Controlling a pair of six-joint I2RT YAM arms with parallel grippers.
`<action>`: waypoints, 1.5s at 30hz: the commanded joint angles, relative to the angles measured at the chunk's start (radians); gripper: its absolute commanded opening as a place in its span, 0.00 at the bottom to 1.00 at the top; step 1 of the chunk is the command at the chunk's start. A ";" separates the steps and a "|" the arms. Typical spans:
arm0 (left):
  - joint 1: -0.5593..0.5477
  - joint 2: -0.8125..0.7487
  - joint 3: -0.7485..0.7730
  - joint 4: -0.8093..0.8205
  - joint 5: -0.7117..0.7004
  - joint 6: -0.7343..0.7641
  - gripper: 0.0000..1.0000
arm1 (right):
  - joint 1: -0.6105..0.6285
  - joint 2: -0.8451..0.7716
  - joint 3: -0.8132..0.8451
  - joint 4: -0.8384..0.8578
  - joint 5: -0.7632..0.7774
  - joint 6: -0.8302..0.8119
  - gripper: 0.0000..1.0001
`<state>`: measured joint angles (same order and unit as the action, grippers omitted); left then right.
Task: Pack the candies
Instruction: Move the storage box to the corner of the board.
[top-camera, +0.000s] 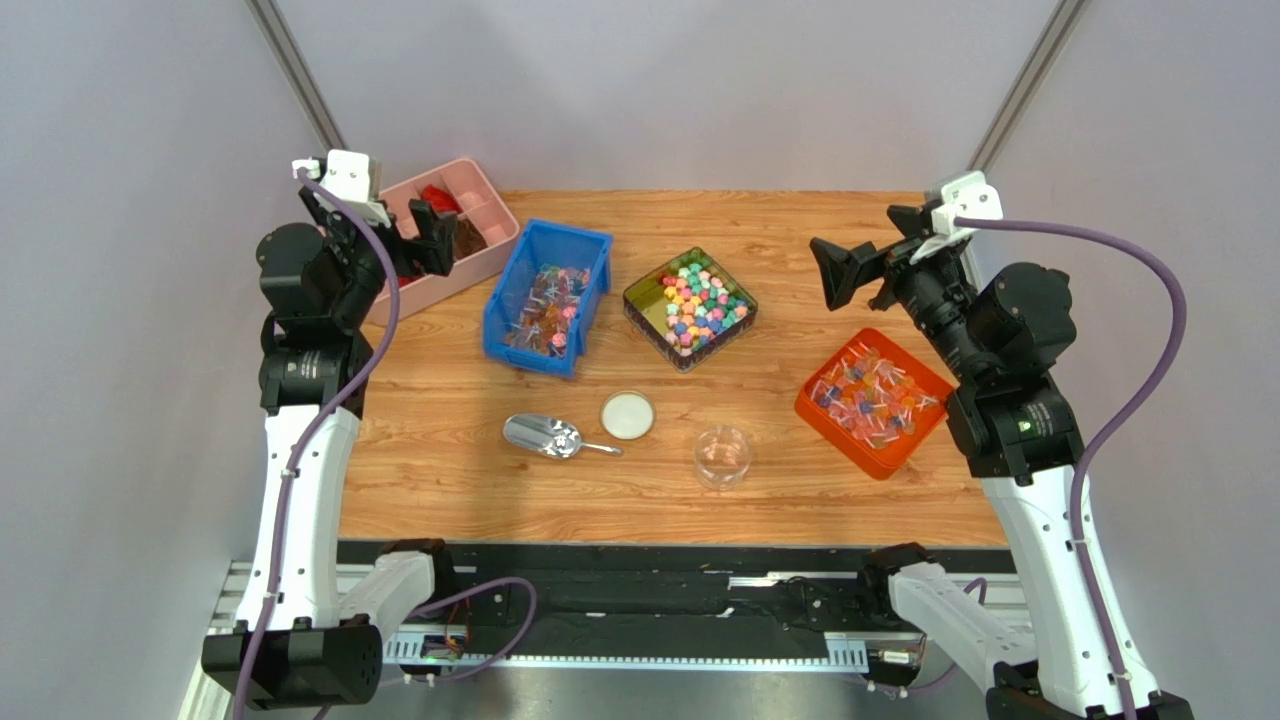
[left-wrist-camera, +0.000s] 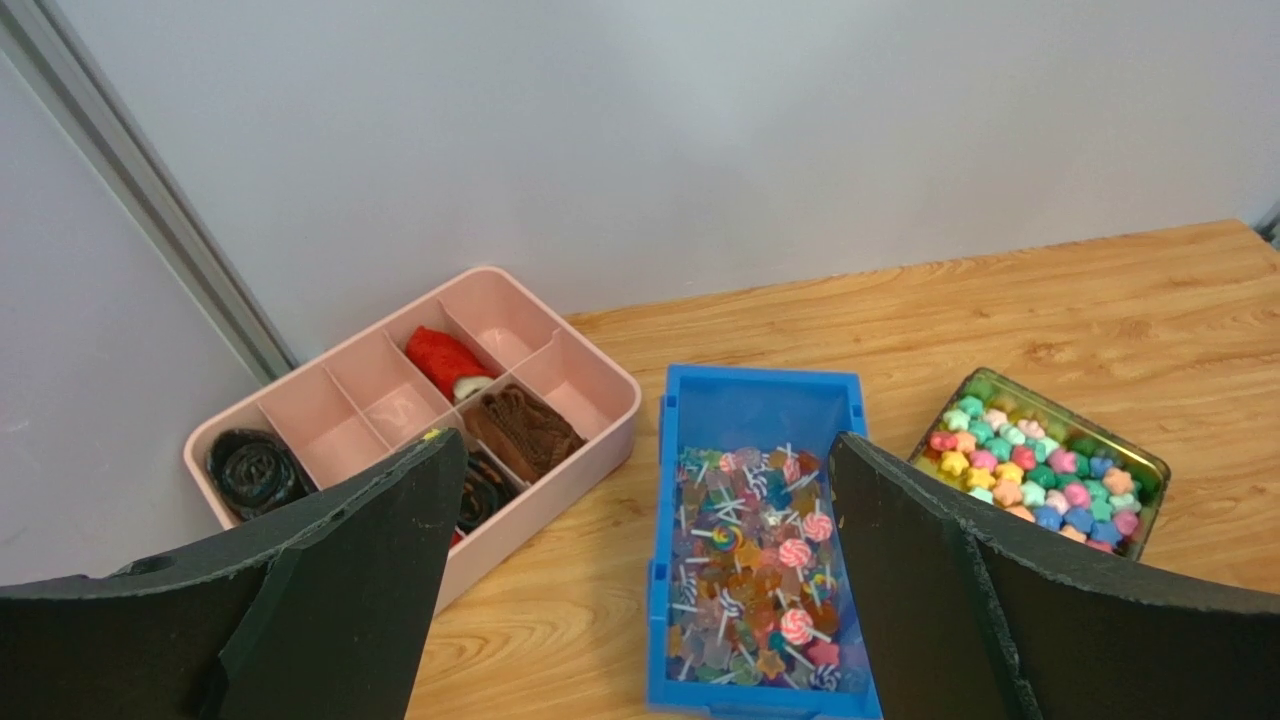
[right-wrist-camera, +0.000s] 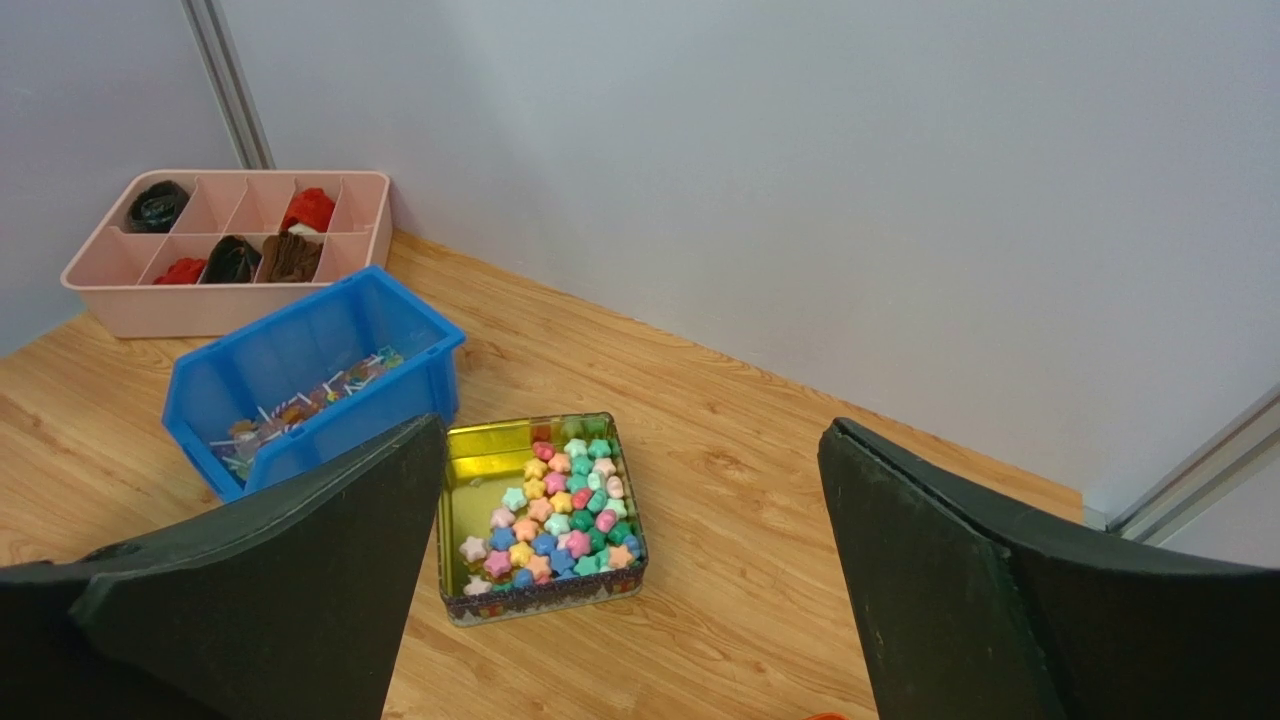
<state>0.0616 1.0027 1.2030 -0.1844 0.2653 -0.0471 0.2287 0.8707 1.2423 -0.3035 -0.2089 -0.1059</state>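
The candies (top-camera: 691, 303) are small pastel pieces in pink, green, yellow, blue and orange, heaped in a square gold tin (top-camera: 643, 293) at the middle back of the table. The left wrist view has the candies (left-wrist-camera: 1037, 477) at its right, and the right wrist view has the candies (right-wrist-camera: 559, 503) in the tin (right-wrist-camera: 489, 458), which is partly bare. My left gripper (top-camera: 425, 237) hovers open over the far left, holding nothing (left-wrist-camera: 646, 450). My right gripper (top-camera: 867, 252) hangs open at the far right, above the table, also holding nothing (right-wrist-camera: 631, 435).
A blue bin (top-camera: 519, 270) of small lollipops stands left of the tin. A pink divided box (top-camera: 481, 203) with dark red and brown pieces sits at the back left. An orange bin (top-camera: 819, 402) of wrapped sweets is at the right. A metal scoop (top-camera: 544, 437), a white round lid (top-camera: 628, 416) and a clear cup (top-camera: 723, 455) lie in front.
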 joint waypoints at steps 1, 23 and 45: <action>0.004 -0.001 -0.002 0.026 0.025 0.004 0.99 | 0.008 -0.007 -0.004 0.004 -0.036 -0.017 1.00; 0.004 0.037 -0.017 0.031 0.075 0.046 0.99 | 0.008 0.001 -0.044 0.004 -0.136 -0.080 0.99; -0.285 0.523 0.144 -0.047 -0.116 0.176 0.99 | 0.011 0.008 -0.096 0.041 -0.196 -0.081 0.98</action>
<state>-0.1741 1.4487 1.2804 -0.2493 0.2462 0.1089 0.2337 0.8822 1.1580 -0.3157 -0.3805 -0.1741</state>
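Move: The blue storage box lies about 14 cm ahead of the left hand, 8 cm to its right and 35 cm below. Also some 35-38 cm down, the pink box is about 24 cm ahead and 12 cm left of that hand; the candy tin 13 cm ahead and 29 cm right; the scoop 8 cm back and 10 cm right. From the right hand, the storage box lies about 20 cm ahead, 32 cm left and 38 cm below. Down, and at the same time to the right and forward, the left hand swoops towards the blue storage box, sinking about 15 cm, picking up speed after a slow start, its open fingers tipping down some 20 degrees and turning clockwise; it touches nothing yet. The right hand, also open, sinks a few centimetres and drifts left, turning slightly counter-clockwise. ##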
